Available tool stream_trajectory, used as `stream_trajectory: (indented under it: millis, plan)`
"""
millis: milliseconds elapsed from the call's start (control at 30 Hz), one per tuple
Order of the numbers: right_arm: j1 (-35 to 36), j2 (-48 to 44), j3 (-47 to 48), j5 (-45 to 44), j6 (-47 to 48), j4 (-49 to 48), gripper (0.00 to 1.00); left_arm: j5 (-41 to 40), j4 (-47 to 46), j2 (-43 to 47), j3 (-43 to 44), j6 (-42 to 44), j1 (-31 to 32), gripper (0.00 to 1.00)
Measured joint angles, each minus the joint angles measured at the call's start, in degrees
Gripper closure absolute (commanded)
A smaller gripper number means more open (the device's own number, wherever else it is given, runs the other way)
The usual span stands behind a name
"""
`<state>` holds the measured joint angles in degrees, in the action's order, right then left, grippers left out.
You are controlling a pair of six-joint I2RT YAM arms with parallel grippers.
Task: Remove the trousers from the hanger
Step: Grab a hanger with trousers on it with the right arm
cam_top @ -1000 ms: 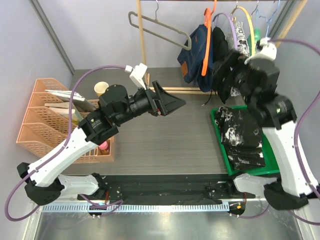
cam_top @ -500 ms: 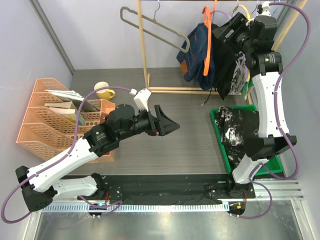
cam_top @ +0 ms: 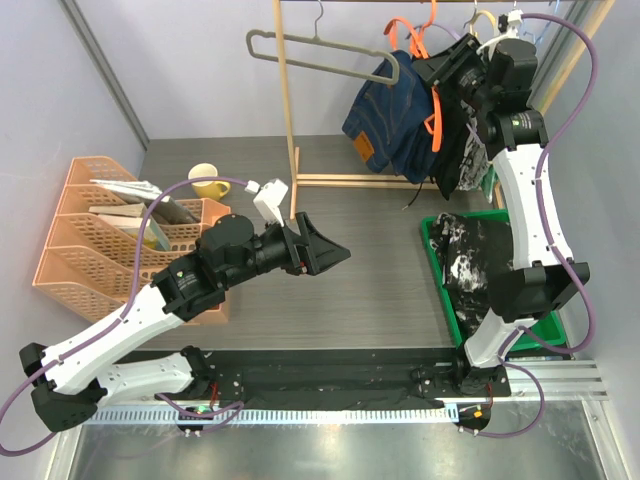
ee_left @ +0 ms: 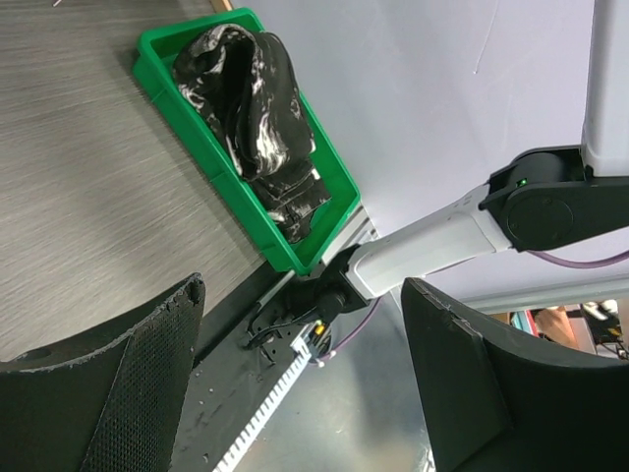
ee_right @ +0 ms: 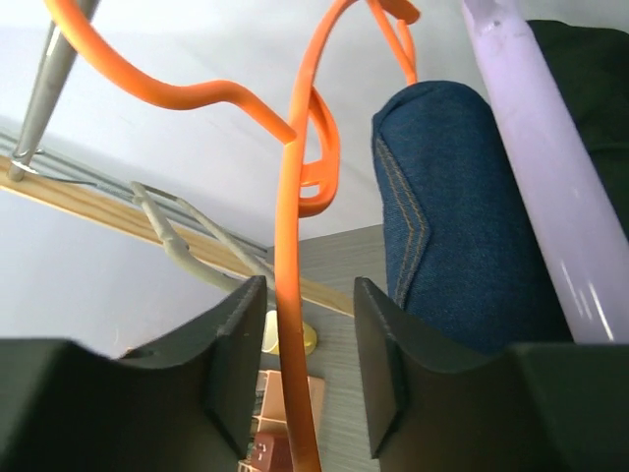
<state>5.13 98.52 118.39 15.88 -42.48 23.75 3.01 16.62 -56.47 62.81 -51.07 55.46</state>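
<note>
Navy denim trousers (cam_top: 385, 125) hang on an orange hanger (cam_top: 436, 120) on the rail, swung out to the left. Black trousers (cam_top: 455, 140) and white newspaper-print trousers (cam_top: 480, 160) hang behind them. My right gripper (cam_top: 440, 75) is up at the rail. In the right wrist view the orange hanger (ee_right: 293, 324) passes between the right gripper (ee_right: 307, 295) fingers, close to the left one, with a gap on the other side; denim (ee_right: 442, 226) hangs just beside. Black-and-white marbled trousers (cam_top: 480, 270) lie in the green tray (cam_top: 545, 325). My left gripper (cam_top: 325, 255) hovers open and empty over the table.
An empty grey hanger (cam_top: 320, 62) hangs at the rail's left, by the wooden rack post (cam_top: 285, 100). Orange file organisers (cam_top: 90, 240) and a yellow cup (cam_top: 208, 180) stand at the left. A purple hanger hangs beside the denim.
My right gripper's jaws have narrowed around the orange hanger, and the hanger with the denim has swung left. The left arm drifted slightly down and left, still open.
</note>
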Motion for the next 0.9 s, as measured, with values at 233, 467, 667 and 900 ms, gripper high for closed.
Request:
stream_trajectory:
  millis: [233,467,667,900]
  plan:
    - [0.00,-0.02,-1.62,3.43,-1.51,-5.18,0.78,-0.26,1.09,0.22,-0.04,0.02,0.00,0.19]
    - [-0.02,-2.14,-11.98,5.88,-3.72,-18.95,0.99,-0.98,2.62,2.56,-0.59,0.04,0.00,0.19]
    - [-0.15,-3.26,-20.41,7.23,-3.56,-33.18,0.99,-2.40,4.50,4.79,-1.22,0.42,0.04,0.18]
    - [0.98,-5.29,-30.53,6.49,-3.06,-49.79,0.99,-4.59,6.91,4.70,-1.18,2.19,0.02,0.16]
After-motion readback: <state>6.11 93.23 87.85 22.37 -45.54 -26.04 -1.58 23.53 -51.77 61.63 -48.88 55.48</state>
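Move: The right hand's half-open fingers already straddle the near arm of the orange hanger, which lies about 1 cm left and 2 cm ahead at hand height. The jeans hang some 14 cm below the hand, about 6 cm to its left and level fore and aft. The purple hanger is about 4 cm right and 2 cm ahead, the grey hanger's middle roughly 20 cm left and 2 cm ahead. From the left hand the orange hanger is about 34 cm ahead, 19 cm right and 12 cm higher. Leftward by about 3 cm goes the right hand, closing its fingers early on to pinch the arm of the orange hanger; the wrist then tips the fingertips up some 25 degrees and turns slightly counter-clockwise, keeping the grip. The empty left hand, still wide open, drifts about 3 cm left and sinks a little. ##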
